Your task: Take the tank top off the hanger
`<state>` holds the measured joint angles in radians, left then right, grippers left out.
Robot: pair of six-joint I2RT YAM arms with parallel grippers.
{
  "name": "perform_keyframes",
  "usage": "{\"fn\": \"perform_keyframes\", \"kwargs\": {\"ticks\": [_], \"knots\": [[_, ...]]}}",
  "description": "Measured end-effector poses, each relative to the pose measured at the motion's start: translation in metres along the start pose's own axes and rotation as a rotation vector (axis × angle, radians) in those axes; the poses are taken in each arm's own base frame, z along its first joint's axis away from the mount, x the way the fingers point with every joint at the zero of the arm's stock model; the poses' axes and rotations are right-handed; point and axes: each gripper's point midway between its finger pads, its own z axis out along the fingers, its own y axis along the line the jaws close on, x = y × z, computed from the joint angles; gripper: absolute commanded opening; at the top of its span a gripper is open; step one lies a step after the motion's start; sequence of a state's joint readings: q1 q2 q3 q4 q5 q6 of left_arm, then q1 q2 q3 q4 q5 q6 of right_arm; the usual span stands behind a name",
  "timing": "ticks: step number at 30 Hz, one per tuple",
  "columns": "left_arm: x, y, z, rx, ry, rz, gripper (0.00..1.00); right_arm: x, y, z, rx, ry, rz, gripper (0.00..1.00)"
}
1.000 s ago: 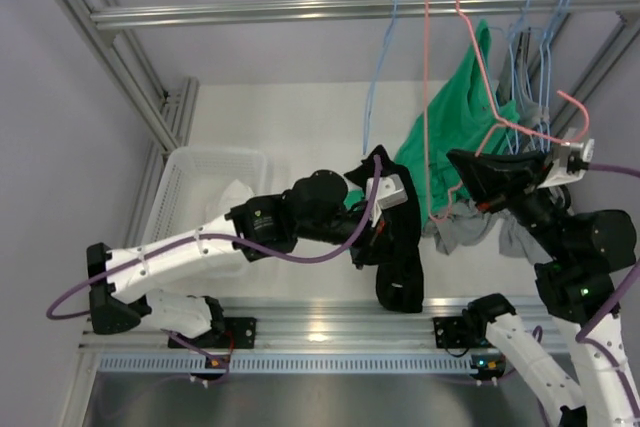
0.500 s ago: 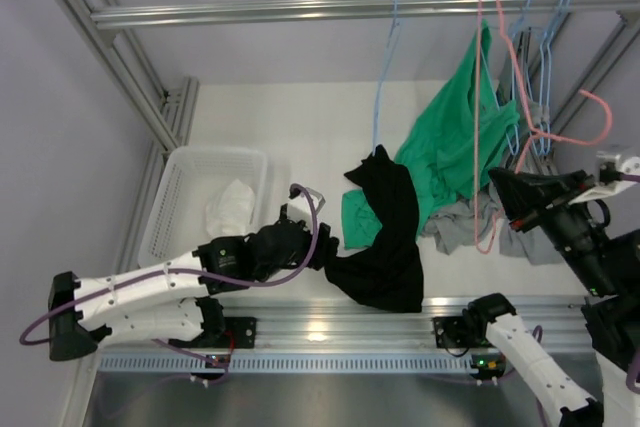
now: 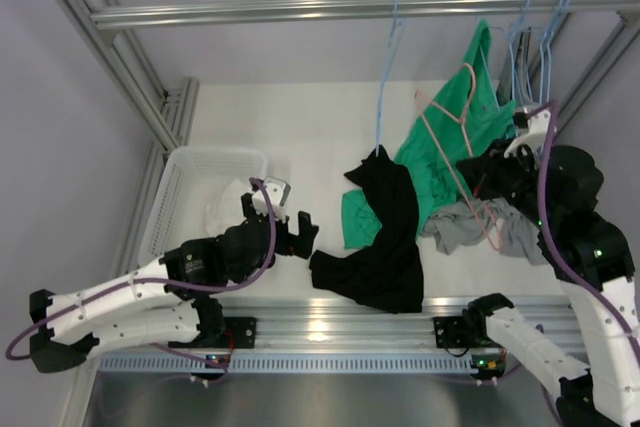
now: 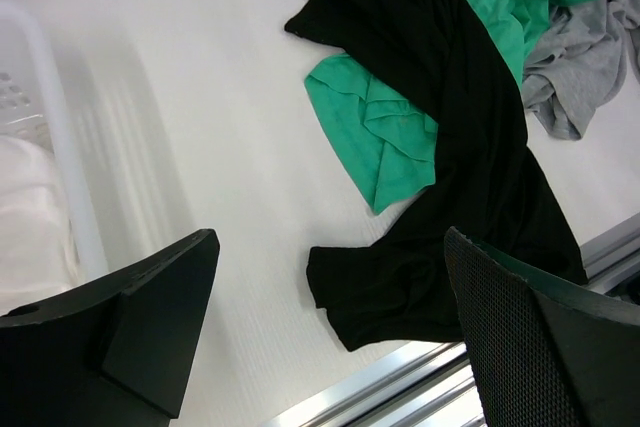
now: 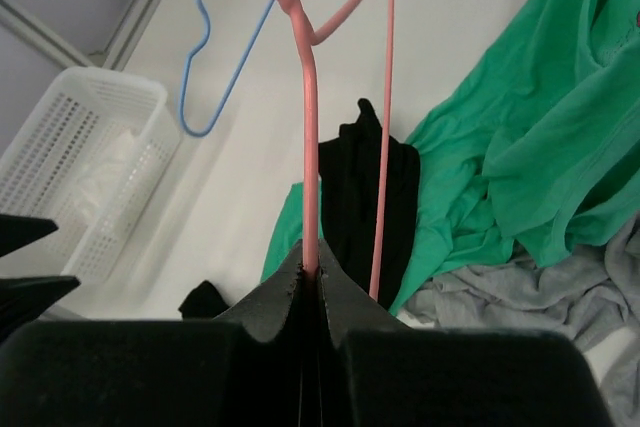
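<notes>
The black tank top [image 3: 385,242] lies crumpled on the white table, free of the hanger; it also shows in the left wrist view [image 4: 470,147] and the right wrist view [image 5: 365,187]. The bare pink wire hanger [image 3: 450,157] is held up over the green cloth, and my right gripper [image 3: 487,175] is shut on its wire [image 5: 310,147] at the fingertips [image 5: 312,272]. My left gripper [image 3: 292,230] stands open just left of the tank top's lower corner, nothing between its fingers [image 4: 330,247].
A green shirt [image 3: 425,162] hangs from the rail [image 3: 300,12] down onto the table, with a grey garment [image 3: 465,229] beside it. Blue hangers [image 3: 383,77] hang on the rail. A white basket [image 3: 215,153] holding white cloth stands at the left.
My left gripper opened, let go of the black tank top and drew back leftward; the tank top dropped onto the table. The right arm swung the pink hanger down.
</notes>
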<state>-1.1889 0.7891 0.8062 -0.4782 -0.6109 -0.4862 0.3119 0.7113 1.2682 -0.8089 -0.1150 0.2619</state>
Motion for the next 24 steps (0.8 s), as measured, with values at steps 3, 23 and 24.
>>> {"fn": "perform_keyframes", "kwargs": {"ticks": [3,23,24], "knots": [[-0.001,0.003,-0.002,-0.008,-0.003,0.002,0.99,-0.01,-0.004,0.021,0.032,0.023,0.003,0.0],[-0.003,0.01,-0.013,-0.002,-0.011,-0.009,0.99,-0.123,-0.011,0.101,0.132,-0.186,-0.001,0.0],[-0.003,0.01,-0.013,-0.001,-0.009,-0.009,0.99,-0.12,-0.013,0.111,0.136,-0.173,0.001,0.0]]}}
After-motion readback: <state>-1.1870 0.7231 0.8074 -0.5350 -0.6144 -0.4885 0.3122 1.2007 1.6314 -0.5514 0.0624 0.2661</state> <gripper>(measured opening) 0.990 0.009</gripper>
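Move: Ahead of the right hand, which already grips the empty pink hanger, the free stretch of rail lies about 27 cm farther out, 2 cm left and 12 cm higher. The hanging green tank top is some 16 cm out, 5 cm left, 25 cm below; the blue hanger about 22 cm out and 18 cm left; the black tank top level, 16 cm left, far below. From the left hand that rail stretch is about 30 cm out, 32 cm right, 26 cm up. Carrying the pink hanger in shut fingers, the right hand goes about 14 cm forward towards the rail. It drives forward first, then climbs some 9 cm, and finally pushes on outward while sinking about 1 cm. The hand turns roughly 10 degrees clockwise and tips up a little, bringing the hook up over the rail's line. ##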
